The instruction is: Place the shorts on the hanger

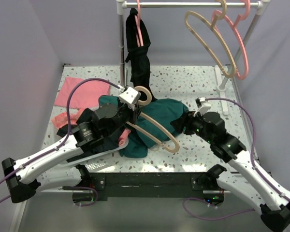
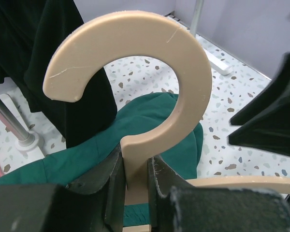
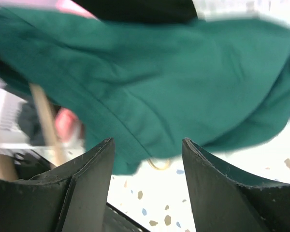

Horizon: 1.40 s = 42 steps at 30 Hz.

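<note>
The tan hanger (image 1: 157, 131) is held tilted above the middle of the table, one shoulder passing over the teal shorts (image 1: 166, 112). My left gripper (image 2: 135, 166) is shut on the neck just below the rounded hook (image 2: 183, 63); in the top view this gripper (image 1: 135, 115) sits at the left side of the shorts. The shorts (image 2: 150, 116) are bunched on the table behind the hook. My right gripper (image 3: 147, 145) is open, its tips just short of the shorts' edge (image 3: 150, 82), with nothing between them. It sits at the right side of the heap (image 1: 183, 123).
A long black garment (image 1: 137, 53) hangs from the rail on a pink hanger. Another tan hanger (image 1: 210, 41) and pink hangers (image 1: 237, 43) hang at the rail's right end. Pink cloths (image 1: 79, 92) lie at the left. The rack's post (image 1: 122, 53) stands behind the shorts.
</note>
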Motion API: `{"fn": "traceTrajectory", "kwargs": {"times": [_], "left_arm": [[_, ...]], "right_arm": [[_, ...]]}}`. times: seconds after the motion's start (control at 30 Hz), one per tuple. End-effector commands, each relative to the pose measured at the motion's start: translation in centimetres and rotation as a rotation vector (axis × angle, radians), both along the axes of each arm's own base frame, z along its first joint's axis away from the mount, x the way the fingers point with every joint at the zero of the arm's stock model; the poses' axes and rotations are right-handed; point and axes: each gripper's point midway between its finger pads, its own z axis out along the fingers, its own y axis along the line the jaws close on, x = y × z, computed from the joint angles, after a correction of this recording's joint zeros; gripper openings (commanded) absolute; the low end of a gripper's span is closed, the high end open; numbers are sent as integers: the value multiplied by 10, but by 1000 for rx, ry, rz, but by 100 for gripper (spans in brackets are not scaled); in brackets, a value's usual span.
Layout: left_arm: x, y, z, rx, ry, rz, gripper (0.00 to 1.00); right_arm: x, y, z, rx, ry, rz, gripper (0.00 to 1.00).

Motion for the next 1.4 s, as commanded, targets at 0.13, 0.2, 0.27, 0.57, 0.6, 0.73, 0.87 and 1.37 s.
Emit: {"fn": "traceTrajectory", "kwargs": {"times": [0.13,0.2,0.27,0.57,0.6,0.73,0.87,1.37], "left_arm": [[-15,10,47,-112,-121,-49,0],[-16,11,52,-127,-130,-51,0],[-18,12,56,-138,-134,-54,0],[-21,15,63,-165,-139,-55,0],[-21,15,64,-170,-141,-55,0],[-23,18,66,-177,-144,-56,0],[-23,16,74,-203,-163,-61,0],[-23,18,74,-203,-164,-59,0]], "right_arm": [[4,43,-50,60,38,168,60],[4,56,-67,69,46,211,59],[-2,72,-73,59,20,253,60],[-20,102,-104,-21,-98,252,68],[-20,104,-106,-19,-105,248,69],[-19,114,-116,-26,-131,250,73],[-19,122,-122,-61,-175,223,76],[4,119,-152,-240,-129,-72,82]]}}
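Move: The near end of the teal shorts' waistband lies about 14 cm left of the right gripper, 2 cm back and some 20 cm below. The hanger's near end is roughly 8 cm left of that gripper, 7 cm back and 2 cm above; the beige loop sits 12 cm left, 4 cm back and 22 cm down. From the left gripper, still holding the hanger, the waistband is about 5 cm back, 6 cm right and 28 cm below. Drop the open right gripper steeply, then swing it left in under the held hanger and on down to the shorts' waistband, about 17 cm down and 13 cm left in all, opening the fingers wider and rolling the hand some 15 degrees, left side down. Keep the left grip on the hanger's neck and ease it up some 3 cm and slightly back. ##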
